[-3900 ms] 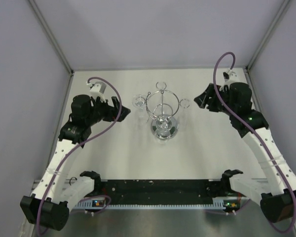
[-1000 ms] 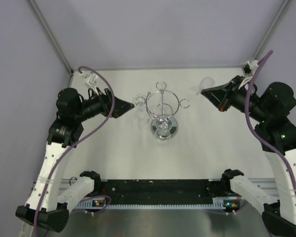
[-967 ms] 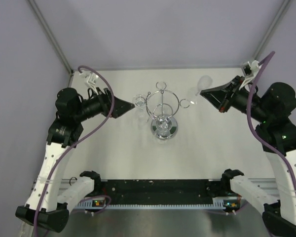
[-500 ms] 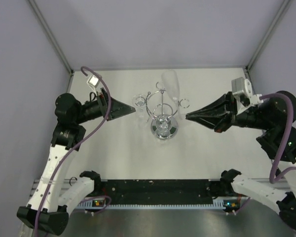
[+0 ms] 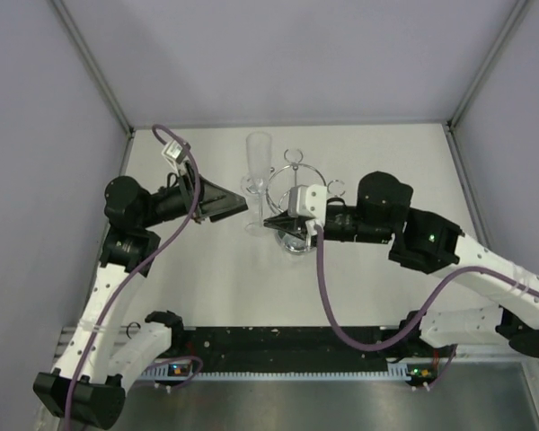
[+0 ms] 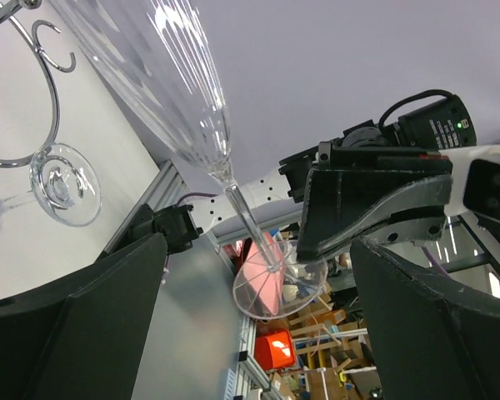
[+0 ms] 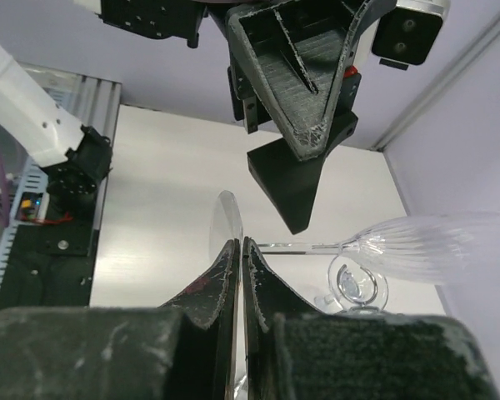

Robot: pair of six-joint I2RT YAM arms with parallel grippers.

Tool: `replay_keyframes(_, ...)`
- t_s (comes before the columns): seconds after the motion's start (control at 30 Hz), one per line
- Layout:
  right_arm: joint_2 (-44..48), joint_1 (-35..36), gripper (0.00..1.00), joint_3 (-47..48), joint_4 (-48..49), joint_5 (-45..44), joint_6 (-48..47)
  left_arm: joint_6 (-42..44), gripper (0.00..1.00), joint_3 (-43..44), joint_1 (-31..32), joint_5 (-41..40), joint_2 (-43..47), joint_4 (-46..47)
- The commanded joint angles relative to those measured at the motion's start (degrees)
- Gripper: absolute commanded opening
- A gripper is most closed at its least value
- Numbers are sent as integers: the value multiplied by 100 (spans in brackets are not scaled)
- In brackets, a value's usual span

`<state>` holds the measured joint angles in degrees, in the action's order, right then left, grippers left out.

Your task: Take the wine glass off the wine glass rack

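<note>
The wine glass (image 5: 259, 154), a tall ribbed flute, hangs in the air left of the wine glass rack (image 5: 296, 190), clear of its rings. My right gripper (image 5: 271, 221) is shut on the rim of its round foot (image 7: 226, 223); the stem (image 7: 304, 246) and bowl (image 7: 433, 246) stretch away toward the back of the table. My left gripper (image 5: 240, 202) is open right beside it. In the left wrist view the stem (image 6: 248, 223) and foot (image 6: 277, 287) lie between my open left fingers (image 6: 83, 325), untouched, with the right gripper's fingers (image 6: 358, 208) at the foot.
A second small glass (image 5: 251, 185) hangs at the rack's left arm, also seen as a small glass (image 6: 64, 183) beside the chrome hooks (image 6: 35, 58). The right arm crosses in front of the rack's mirrored base (image 5: 298, 244). Walls close the table at left, right and back.
My right arm has swung left across the rack, carrying the glass from the rack's right side to its left. The left gripper has stayed open, almost in place.
</note>
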<state>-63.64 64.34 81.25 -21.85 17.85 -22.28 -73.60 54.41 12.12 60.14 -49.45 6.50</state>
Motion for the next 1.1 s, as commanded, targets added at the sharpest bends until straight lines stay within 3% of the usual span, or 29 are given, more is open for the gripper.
replay_keyframes(0.0,-43,307,0,-83,540,-1037,-716,-58,98,-132,10,-37,76,360)
replay_keyframes(0.27,-192,404,0,-409,1112,-1143,-874,4,98,-326,10,-2,-47,500)
replay_keyframes(0.77,-580,633,0,-426,1165,-958,-1015,-172,97,-502,10,77,-152,1116)
replay_keyframes(0.93,-571,677,0,-523,1253,-958,-988,-365,80,-589,10,103,-196,1336)
replay_keyframes(1.07,-588,686,0,-540,1200,-932,-988,-383,58,-590,10,103,-196,1345)
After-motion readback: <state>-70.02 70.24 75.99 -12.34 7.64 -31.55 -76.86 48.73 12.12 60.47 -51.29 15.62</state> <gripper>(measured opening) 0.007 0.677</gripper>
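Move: The right hand already holds the wine glass by its foot, bowl pointing forward; its stem starts about 5 cm ahead and 3 cm left of that hand. From the left hand, open and pointing right, the stem is roughly 5 cm to the right, about level in height and reach. The rack stands some 12 cm ahead of the left hand, 12 cm right and 20 cm below it; the glass hanging on it is about 11 cm ahead, 3 cm right and 20 cm down. Keeping its shut grip on the foot, the right hand carries the wine glass about 5 cm left and about as much down, drifting a little forward on the way, and rolls some 10 degrees so the bowl end lifts, bringing the stem in towards the left gripper. The left hand sinks about 2 cm and eases slightly forward with its fingers wide, then stays there and begins to close them around the stem near the bowl, getting to about two-thirds open. ##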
